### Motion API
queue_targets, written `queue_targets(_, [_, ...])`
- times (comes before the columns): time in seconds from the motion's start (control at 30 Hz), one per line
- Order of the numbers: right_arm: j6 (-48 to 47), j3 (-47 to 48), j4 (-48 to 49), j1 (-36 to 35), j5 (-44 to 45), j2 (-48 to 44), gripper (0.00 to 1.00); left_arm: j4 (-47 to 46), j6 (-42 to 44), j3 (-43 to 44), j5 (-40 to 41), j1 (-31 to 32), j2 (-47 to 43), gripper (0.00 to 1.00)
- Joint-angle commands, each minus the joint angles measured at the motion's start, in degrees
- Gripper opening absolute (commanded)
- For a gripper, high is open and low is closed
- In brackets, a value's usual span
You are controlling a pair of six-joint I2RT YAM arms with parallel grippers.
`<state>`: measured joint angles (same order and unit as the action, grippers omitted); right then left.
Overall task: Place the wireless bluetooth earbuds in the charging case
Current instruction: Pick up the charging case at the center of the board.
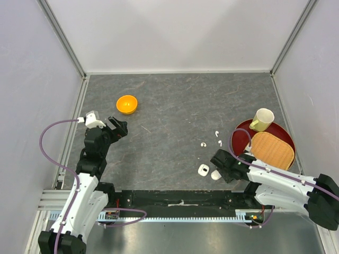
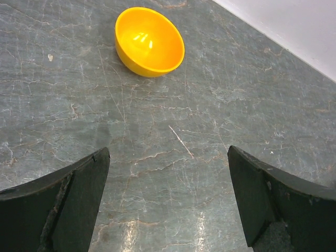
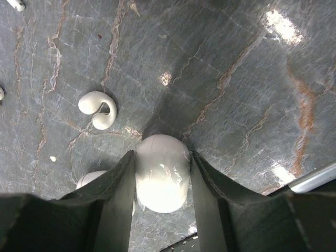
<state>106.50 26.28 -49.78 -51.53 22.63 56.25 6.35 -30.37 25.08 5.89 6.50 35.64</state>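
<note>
A small rounded white charging case (image 3: 161, 173) lies on the grey stone tabletop, and my right gripper (image 3: 161, 155) has a finger pressed against each of its sides. In the top view this case (image 1: 215, 175) is at the front right, under my right gripper (image 1: 217, 170). A second white case (image 1: 203, 170) sits just left of it, half hidden behind a finger (image 3: 88, 178). One curled white earbud (image 3: 97, 109) lies beyond the fingers, and others (image 1: 216, 133) (image 1: 220, 142) lie farther back. My left gripper (image 2: 168, 152) hangs open over bare table, holding nothing.
An orange bowl (image 2: 149, 41) stands ahead of my left gripper (image 1: 119, 128), at the back left of the table (image 1: 127, 103). At the right, a dark red tray (image 1: 241, 135) carries a cream mug (image 1: 262, 119) and a woven mat (image 1: 272, 150). Grey walls enclose the table.
</note>
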Motion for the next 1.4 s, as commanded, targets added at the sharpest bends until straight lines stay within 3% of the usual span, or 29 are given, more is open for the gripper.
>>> queue_targets(0.0, [-1.38, 0.34, 0.91, 0.29, 1.18, 0.09, 0.2, -1.16, 1.01, 0.5, -1.14, -0.09, 0.22, 1.0])
queue_targets(0.03, [-1.82, 0.52, 0.91, 0.2, 1.36, -0.43, 0.13, -1.6, 1.1, 0.58, -1.67, -0.09, 0.31, 1.0])
queue_targets(0.17, [-5.41, 2.1, 2.66, 0.2, 2.5, -3.51, 0.0, -2.22, 1.37, 0.85, -5.52, -0.09, 0.92, 1.0])
queue_targets(0.43, [-15.52, 7.72, 9.86, 0.11, 7.77, -9.4, 0.0, -6.08, 3.04, 1.11, -16.86, -0.09, 1.98, 1.0])
queue_targets(0.7, [-23.35, 17.12, 22.7, 0.29, 12.79, -1.68, 0.0, -23.56, -6.27, -3.19, -30.85, 0.35, 4.26, 1.0])
queue_targets(0.83, [-25.73, 20.56, 29.29, 0.72, 11.39, 4.9, 0.0, -26.3, -6.28, -2.85, -28.23, 4.82, 6.19, 1.0])
queue_targets(0.97, [-26.69, 23.11, 40.25, 6.33, 3.15, 10.54, 0.0, -26.82, -4.26, -1.18, -22.07, 11.5, 8.22, 1.0])
queue_targets(1.1, [-25.03, 26.0, 45.38, 9.34, -2.24, 15.9, 0.0, -30.51, -2.94, -0.3, -18.99, 16.78, 11.9, 1.0])
queue_targets(1.17, [-22.92, 25.14, 48.61, 9.34, -3.29, 17.31, 0.0, -32.97, -2.68, -0.64, -18.2, 19.5, 14.79, 1.0])
queue_targets(1.27, [-18.7, 16.73, 61.58, 9.34, -8.3, 18.28, 0.0, -37.28, -1.89, -0.65, -16.53, 23.11, 18.83, 1.0])
queue_targets(1.37, [-17.64, 15.47, 63.23, 9.34, -10.41, 19.6, 0.0, -40.97, -0.92, -0.73, -14.77, 26.36, 22.7, 0.99])
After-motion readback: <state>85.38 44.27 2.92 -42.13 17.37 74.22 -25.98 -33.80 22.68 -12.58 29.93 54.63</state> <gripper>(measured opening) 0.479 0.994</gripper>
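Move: The charging case, already between the right fingers, sits about 43 cm to the right of the open left gripper, 15 cm nearer the base and 16 cm lower; from the right hand that gripper mirrors this. A white box with a black dot stands some 6 cm left of the right hand and 2 cm ahead. One earbud lies 6 cm straight ahead of the right hand, another 13 cm ahead and 6 cm left. The charging case, still pinched in the right fingers, is carried forward, up and left, roughly 16 to 18 cm each way, from the table towards the left gripper; the climb comes early, while the downward-pointing wrist tips up and rolls left side up. The empty left hand swings some 19 cm right to meet it, turning about 40 degrees clockwise, fingers staying wide open. ##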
